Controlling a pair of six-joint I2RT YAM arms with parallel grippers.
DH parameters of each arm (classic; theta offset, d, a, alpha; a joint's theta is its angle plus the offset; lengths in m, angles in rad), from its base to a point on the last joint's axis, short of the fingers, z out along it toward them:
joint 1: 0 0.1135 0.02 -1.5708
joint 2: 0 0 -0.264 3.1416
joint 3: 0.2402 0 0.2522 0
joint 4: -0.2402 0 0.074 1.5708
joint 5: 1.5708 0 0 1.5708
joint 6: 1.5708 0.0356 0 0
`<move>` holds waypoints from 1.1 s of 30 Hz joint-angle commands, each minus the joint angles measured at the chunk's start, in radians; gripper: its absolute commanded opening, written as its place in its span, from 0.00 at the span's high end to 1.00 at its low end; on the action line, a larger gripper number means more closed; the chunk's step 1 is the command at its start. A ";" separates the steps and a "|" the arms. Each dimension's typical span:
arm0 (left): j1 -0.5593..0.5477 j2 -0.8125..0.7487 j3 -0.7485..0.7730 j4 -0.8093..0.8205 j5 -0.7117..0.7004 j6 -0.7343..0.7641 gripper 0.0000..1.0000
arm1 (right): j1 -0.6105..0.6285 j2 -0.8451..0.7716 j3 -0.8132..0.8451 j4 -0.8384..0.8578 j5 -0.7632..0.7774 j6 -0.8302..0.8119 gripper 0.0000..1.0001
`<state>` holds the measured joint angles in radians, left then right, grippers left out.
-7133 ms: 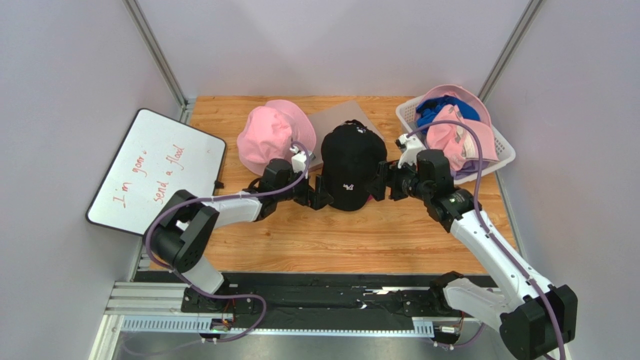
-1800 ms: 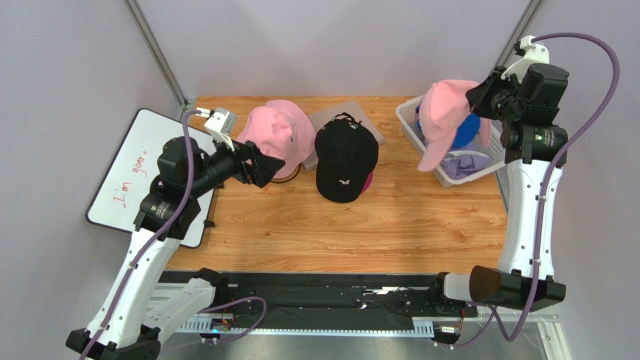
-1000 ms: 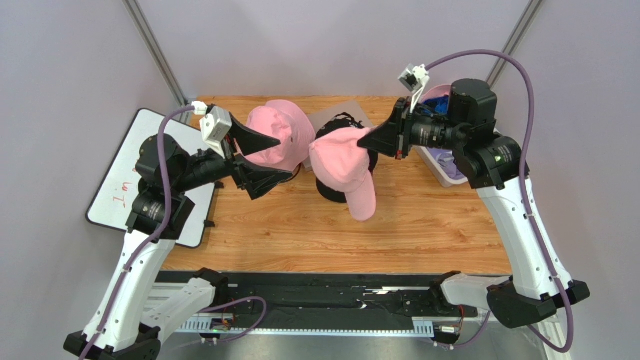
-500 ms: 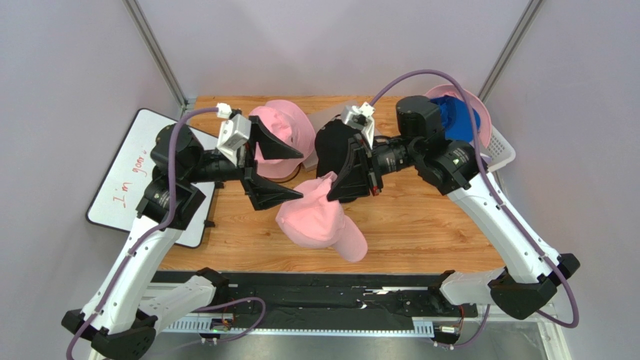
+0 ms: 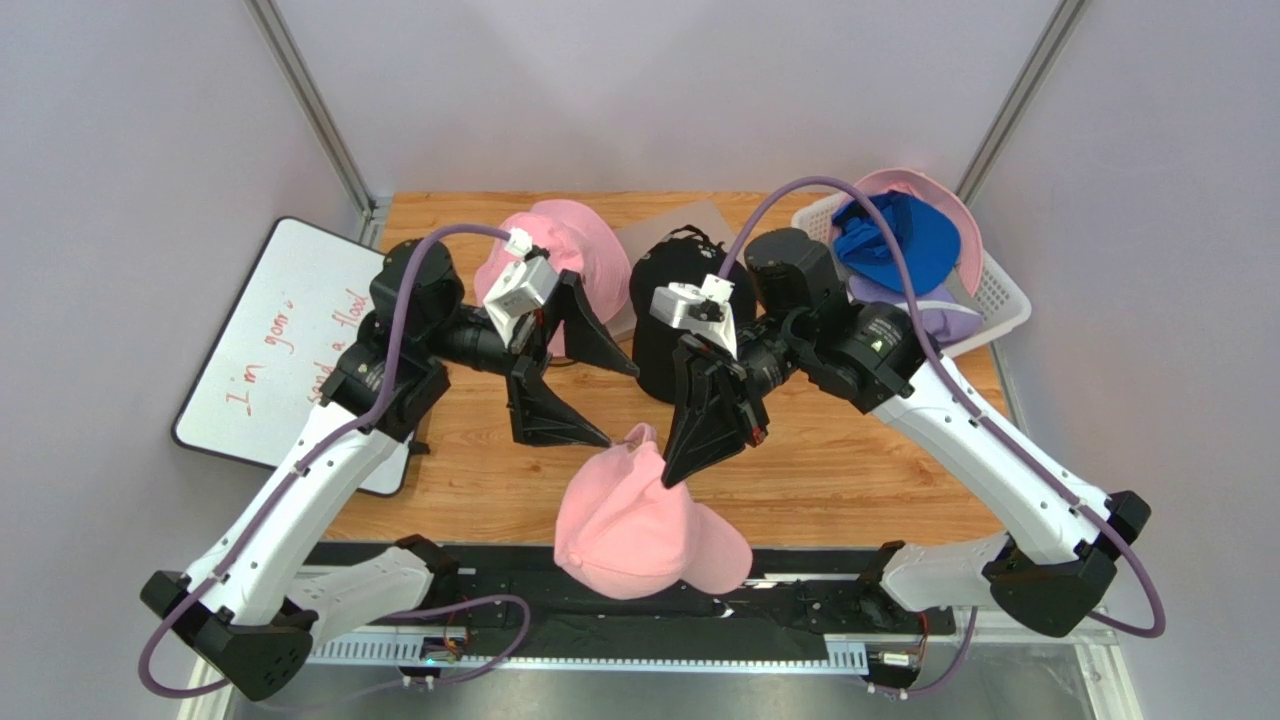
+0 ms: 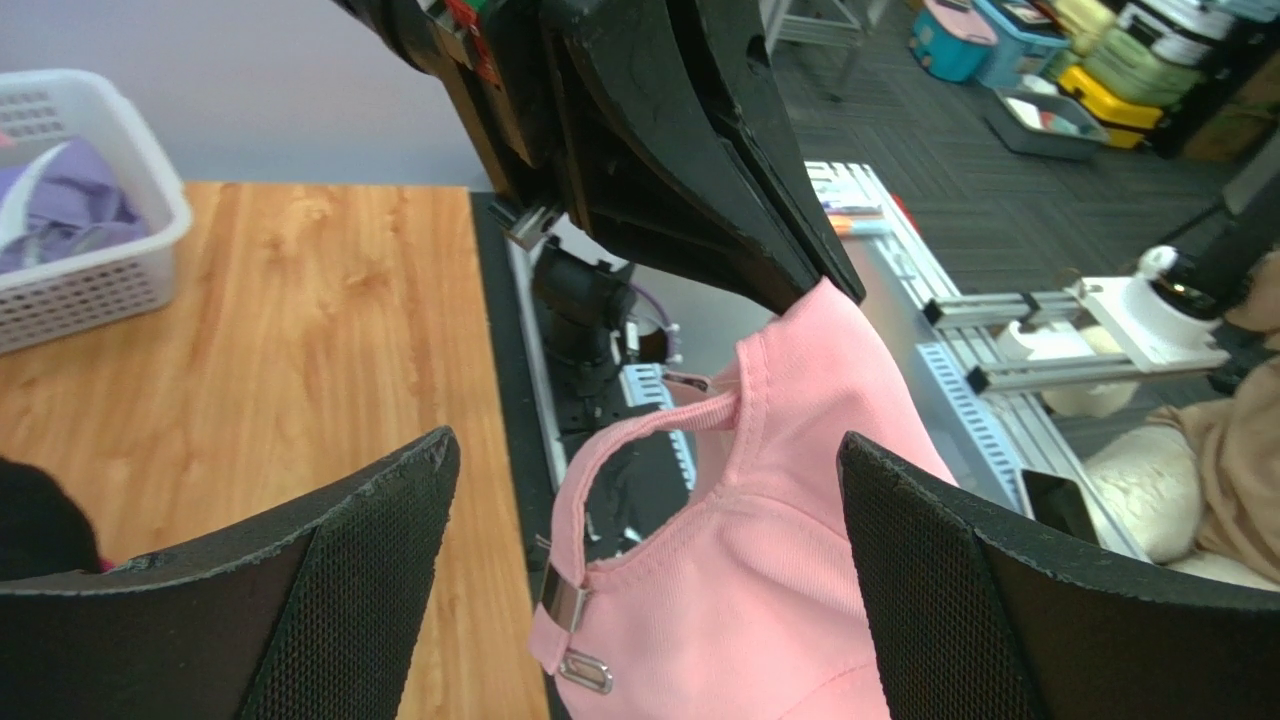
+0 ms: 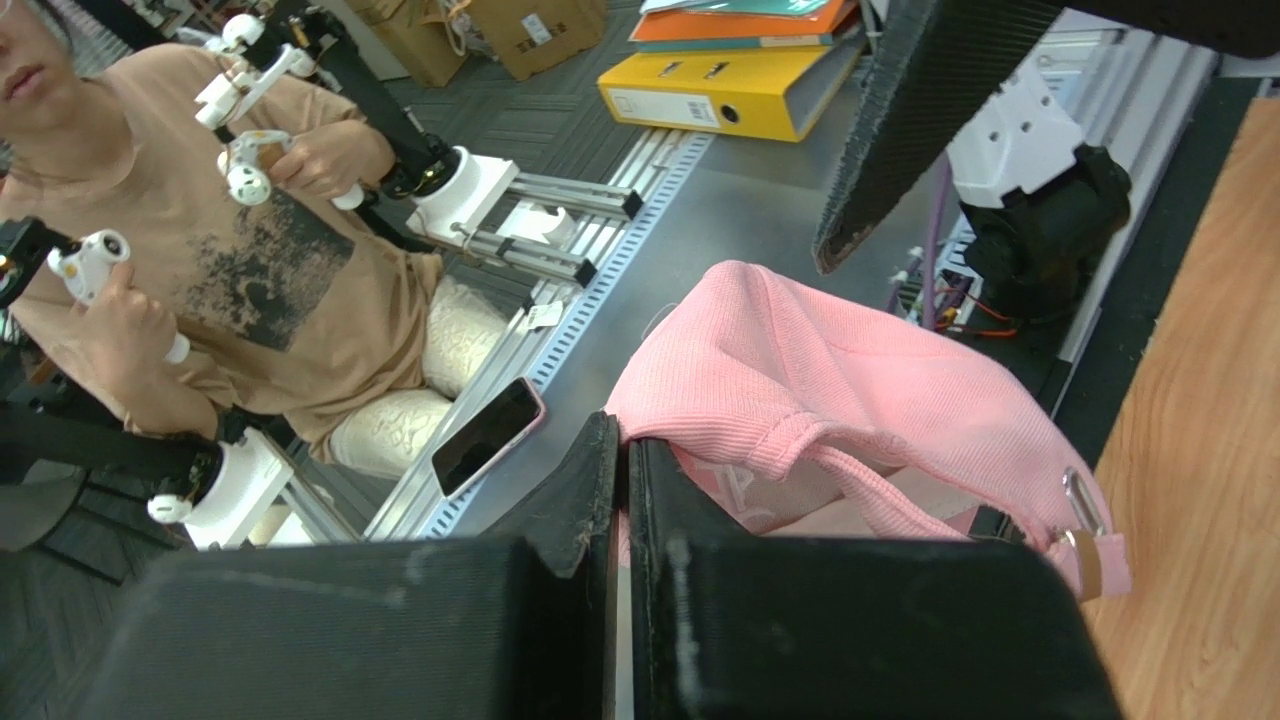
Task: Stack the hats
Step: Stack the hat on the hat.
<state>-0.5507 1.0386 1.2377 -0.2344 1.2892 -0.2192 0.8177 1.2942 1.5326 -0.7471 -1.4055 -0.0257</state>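
A light pink baseball cap [image 5: 646, 518] hangs over the table's front edge, its back rim pinched in my shut right gripper [image 5: 672, 458]. In the right wrist view the jaws [image 7: 619, 435] are pressed together on that cap's fabric [image 7: 842, 390]. My left gripper [image 5: 601, 393] is wide open just left of it, and in the left wrist view the cap's strap and crown [image 6: 781, 555] sit between its spread fingers [image 6: 361, 555] without touching them. A black cap [image 5: 669, 323] lies mid-table, partly hidden by the right arm. Beside it lies a pink bucket hat [image 5: 579, 255].
A white mesh basket [image 5: 1007, 308] at the back right holds a blue cap [image 5: 894, 248], a pink hat [image 5: 962, 225] and lavender fabric [image 5: 939, 318]. A whiteboard [image 5: 308, 353] leans off the table's left side. Black rails run below the front edge.
My right gripper carried the pink cap from the basket, past the black cap, down to the front edge. The open left gripper swung right and closer to it.
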 commanded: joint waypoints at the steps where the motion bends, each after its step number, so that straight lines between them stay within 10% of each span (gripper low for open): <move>1: -0.031 0.000 0.009 -0.019 0.079 0.044 0.00 | 0.023 -0.050 0.003 0.132 -0.104 0.020 1.00; 16: -0.193 0.077 0.002 -0.013 0.154 0.018 0.04 | 0.074 -0.015 0.012 0.259 -0.136 0.135 1.00; 20: -0.207 0.058 -0.018 0.055 0.205 -0.032 0.29 | 0.072 -0.009 0.001 0.259 -0.132 0.135 1.00; 27: -0.207 0.014 -0.052 0.067 0.246 -0.049 1.00 | 0.037 -0.030 -0.032 0.259 -0.122 0.124 1.00; 33: -0.151 -0.012 -0.037 0.005 0.208 0.003 1.00 | -0.057 -0.065 -0.092 0.255 -0.079 0.110 1.00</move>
<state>-0.7483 1.0599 1.1805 -0.2134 1.4597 -0.2768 0.8310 1.2778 1.4803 -0.5323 -1.4994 0.0998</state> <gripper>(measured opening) 0.018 0.005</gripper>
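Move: The pink cap hangs from the right fingers, its middle about 10 cm back, 2 cm to the right and 8 cm below the wide-open left hand. From the right hand, the cap's middle lies about 3 cm back, 2 cm to the left and 7 cm below. The black cap that tops the stack is roughly 30 cm ahead of the right hand, 4 cm to its right and 20 cm below; the pink bucket hat stands about 18 cm to the left of that black cap and some 4 cm farther out. The left hand comes back about 7 cm to the held pink cap, sinking a little and swinging about 20 degrees clockwise, and only late in the reach closes from wide open to shut, pinching the cap's free rim close beside the right fingers. The right hand keeps its own pinch and holds the cap out, drawing back and up some 2 cm each with a slight roll, then easing partly forward and down again. ##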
